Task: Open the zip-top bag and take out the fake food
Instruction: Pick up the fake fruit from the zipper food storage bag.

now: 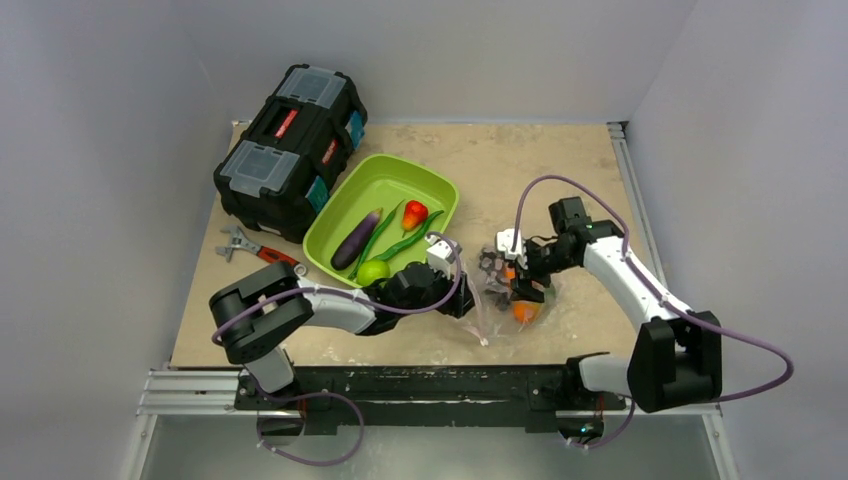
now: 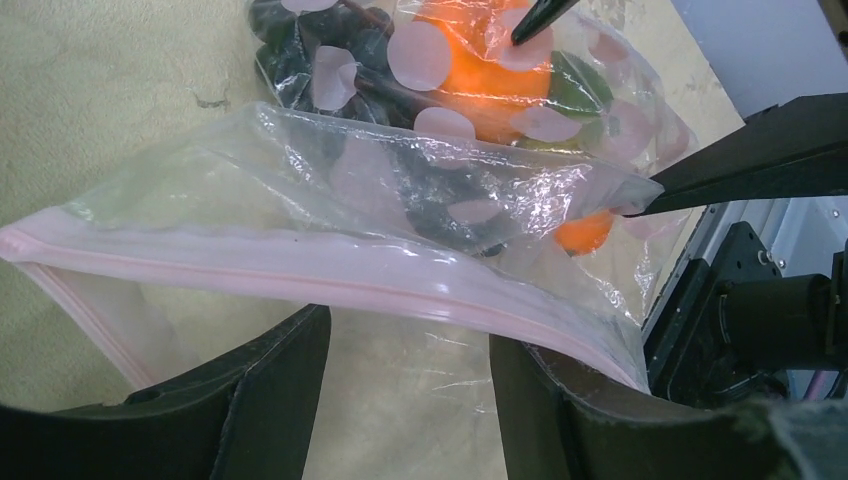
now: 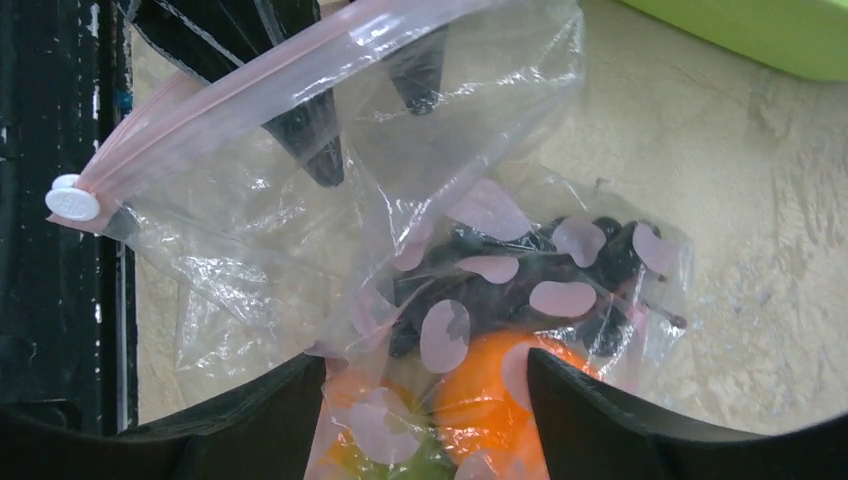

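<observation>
The clear zip-top bag (image 1: 487,322) with pink spots lies on the table between my two grippers. Its pink zip strip (image 2: 300,270) runs across the tips of my left gripper (image 2: 410,330), whose fingers stand apart at the bag's mouth. Inside the bag are fake food pieces: an orange fruit (image 3: 490,390), an orange-green mango (image 3: 400,455) and a dark bunch (image 3: 520,265). My right gripper (image 3: 425,365) is open, its fingers either side of the bulge holding the orange fruit. The zip's white slider (image 3: 72,203) sits at one end of the strip.
The lime-green tray (image 1: 440,190) behind my left gripper (image 1: 468,300) holds an eggplant (image 1: 355,240), two green pods (image 1: 405,243), a red pepper (image 1: 414,213) and a lime ball (image 1: 373,270). A black toolbox (image 1: 290,150) stands at the back left, with a red-handled wrench (image 1: 255,250) in front of it.
</observation>
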Controlling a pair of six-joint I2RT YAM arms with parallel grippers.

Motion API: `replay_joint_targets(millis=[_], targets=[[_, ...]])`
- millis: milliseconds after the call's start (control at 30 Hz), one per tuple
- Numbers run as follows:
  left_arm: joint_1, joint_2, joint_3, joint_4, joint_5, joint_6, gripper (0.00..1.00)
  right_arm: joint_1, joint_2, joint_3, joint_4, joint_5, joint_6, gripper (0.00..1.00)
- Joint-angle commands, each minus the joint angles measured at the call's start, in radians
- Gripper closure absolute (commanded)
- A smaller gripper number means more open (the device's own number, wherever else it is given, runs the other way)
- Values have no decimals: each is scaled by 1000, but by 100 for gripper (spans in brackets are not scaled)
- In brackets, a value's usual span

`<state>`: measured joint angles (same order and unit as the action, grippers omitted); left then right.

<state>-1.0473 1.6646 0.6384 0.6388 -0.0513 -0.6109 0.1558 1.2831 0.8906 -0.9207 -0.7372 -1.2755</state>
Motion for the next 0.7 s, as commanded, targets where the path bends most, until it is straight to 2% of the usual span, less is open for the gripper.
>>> replay_joint_targets(millis=[0,133,200,267,667], targets=[[10,16,43,61,23,-9,42,58,-19,-29,135,36,72,35],[18,26,42,77,30,-9,42,95,-10,-23,115,13,103,77],[19,29,36,94,34,-8,42,104,-17,-22,107,-3,106,91],[21,29,34,96,36,-6,42,108,-33,-19,98,-14,111,99],[28,26,16,134,47,-9,42,136,-71,37,47,-110,142,100]])
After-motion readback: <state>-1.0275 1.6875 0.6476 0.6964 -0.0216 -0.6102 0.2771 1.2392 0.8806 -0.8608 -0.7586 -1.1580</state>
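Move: The slack upper film of the bag, which the right fingers straddle, lies about 2 cm to the right hand's left and 1 cm below it. Some 6 cm lower, inside the bag, one orange fruit lies about 5 cm back, straight below in left-right terms, another 2 cm ahead and 2 cm left, and the dark grapes 2 cm ahead and 6 cm left. From the left hand, the film is about 8 cm right, 1 cm ahead and 2 cm above. Leftward, dipping barely half a centimetre, the right hand shuts its wide-open fingers and pinches the bag's upper film; still going left, about 3 cm in all, it then lifts nearly 2 cm and eases back a little, drawing the film towards the left hand. The left fingers stay half open inside the mouth and shift about a centimetre, forward and up. ##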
